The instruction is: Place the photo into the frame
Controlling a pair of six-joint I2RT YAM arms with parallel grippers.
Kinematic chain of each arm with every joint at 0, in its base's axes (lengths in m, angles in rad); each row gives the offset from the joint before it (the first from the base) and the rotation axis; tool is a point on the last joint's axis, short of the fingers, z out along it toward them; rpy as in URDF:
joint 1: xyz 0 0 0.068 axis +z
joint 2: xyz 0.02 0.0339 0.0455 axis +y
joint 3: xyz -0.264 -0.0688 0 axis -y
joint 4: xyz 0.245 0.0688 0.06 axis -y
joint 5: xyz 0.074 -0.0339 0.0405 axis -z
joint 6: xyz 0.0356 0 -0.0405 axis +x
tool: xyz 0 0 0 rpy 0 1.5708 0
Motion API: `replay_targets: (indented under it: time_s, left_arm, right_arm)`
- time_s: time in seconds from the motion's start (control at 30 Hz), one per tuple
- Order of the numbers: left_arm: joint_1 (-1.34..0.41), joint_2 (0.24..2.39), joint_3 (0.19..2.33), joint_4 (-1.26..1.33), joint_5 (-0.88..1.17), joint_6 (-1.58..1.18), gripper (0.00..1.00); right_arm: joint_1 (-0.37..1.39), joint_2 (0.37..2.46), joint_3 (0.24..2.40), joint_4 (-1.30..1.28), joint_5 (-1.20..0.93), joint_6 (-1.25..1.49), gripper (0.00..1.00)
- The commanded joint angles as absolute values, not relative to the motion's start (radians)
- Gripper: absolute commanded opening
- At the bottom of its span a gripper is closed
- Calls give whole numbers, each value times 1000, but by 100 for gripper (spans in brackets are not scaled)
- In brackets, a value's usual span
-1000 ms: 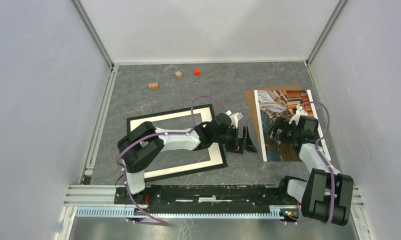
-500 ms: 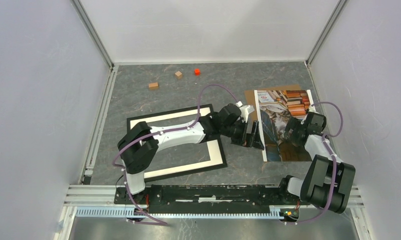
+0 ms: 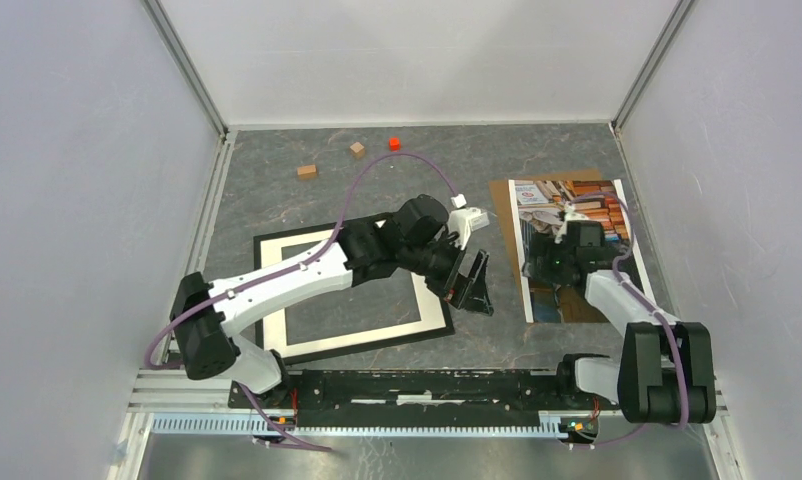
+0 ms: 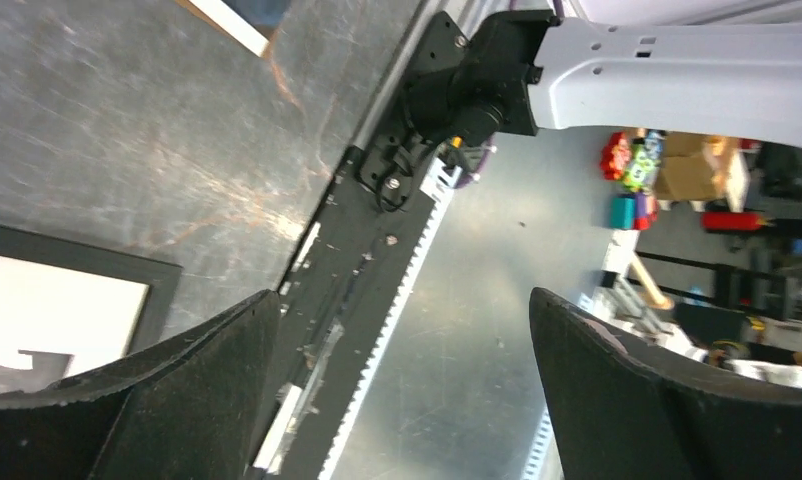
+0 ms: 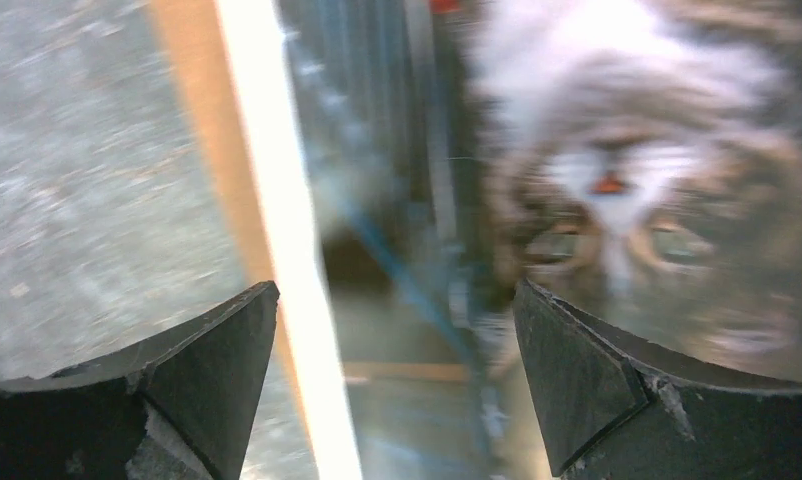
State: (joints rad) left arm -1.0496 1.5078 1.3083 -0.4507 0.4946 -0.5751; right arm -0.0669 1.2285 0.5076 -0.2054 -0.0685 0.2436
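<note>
The photo point(image 3: 587, 200), a picture of stacked books with a white border, lies flat at the right on a brown board. In the right wrist view the photo's point(image 5: 617, 170) left white border runs between the fingers. My right gripper point(image 3: 533, 268) hovers low over the photo's left part, open point(image 5: 397, 290) and holding nothing. The black frame point(image 3: 377, 342) with its white mat lies at centre-left; one corner point(image 4: 77, 262) shows in the left wrist view. My left gripper point(image 3: 472, 285) is open point(image 4: 402, 300) and empty, above bare table between frame and photo.
Two small wooden blocks point(image 3: 307, 171) point(image 3: 357, 149) and a red block point(image 3: 394, 143) lie at the far edge. The brown board point(image 3: 502, 205) sticks out left of the photo. A black rail point(image 3: 427, 385) runs along the near edge. Grey walls close in both sides.
My left gripper has risen higher above the table, with its arm stretched out. My right gripper has shifted left over the photo's left border.
</note>
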Motion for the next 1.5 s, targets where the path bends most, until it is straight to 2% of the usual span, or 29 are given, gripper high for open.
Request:
replay_targets:
  time_s: [0.0,0.2,0.37,0.57,0.73,1.0,1.13,1.3,1.47]
  left_arm:
    - [-1052,1482,1396,-637,361,-332,100]
    - [-1065,1466,1335,-610,282,-284,100]
    - [-1103,1408,1279,-591,187,-250,100]
    - [-1173,1390,1278,-608,92,-219,100]
    - [-1192,1389,1276,-612,74,-210,100]
    - [-1198,1384,1269,-613,45,-208,100]
    - [-1199,1382,1270,-616,32,-202,100]
    - [-1197,1402,1263,-610,35,-202,100]
    - [-1190,1416,1272,-616,42,-199,100]
  right_arm:
    - [59,1249,487,-297,-187,395,93]
    - [13,1225,709,-467,33,261,98]
    - [-280,1168,743,-475,48,171,98]
    - [-492,1199,720,-395,93,154,98]
    - [-521,1254,728,-356,199,150,98]
    - [-533,1399,806,-391,246,85,98]
    - [-541,1441,822,-399,174,64,98]
    - [-541,1431,714,-334,-123,114,98]
    - [-539,1388,613,-313,-133,115,98]
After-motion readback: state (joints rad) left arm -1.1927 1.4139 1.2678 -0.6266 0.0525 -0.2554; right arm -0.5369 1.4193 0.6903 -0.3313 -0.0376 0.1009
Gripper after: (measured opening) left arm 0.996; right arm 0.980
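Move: Low over the left part of the photo, the right hand has the photo's middle about 9 cm to its right, 4 cm ahead and 2 cm below. The photo's right white border runs some 22 cm to the right, its middle also 4 cm ahead; the black frame with the mat in it is centred roughly 41 cm to the left and 3 cm back. From the raised left hand, the photo's middle lies around 20 cm ahead, 25 cm to the right and 22 cm below. Sweeping on leftward for about 4 cm, the open right hand then lifts and swings back right over the photo by some 20 cm, turning clockwise, sinks onto its right part and strokes left again a few centimetres, the fingertips seemingly on the surface. The left hand, still open and empty, shifts a little left and down while tipping its fingers more downward. ##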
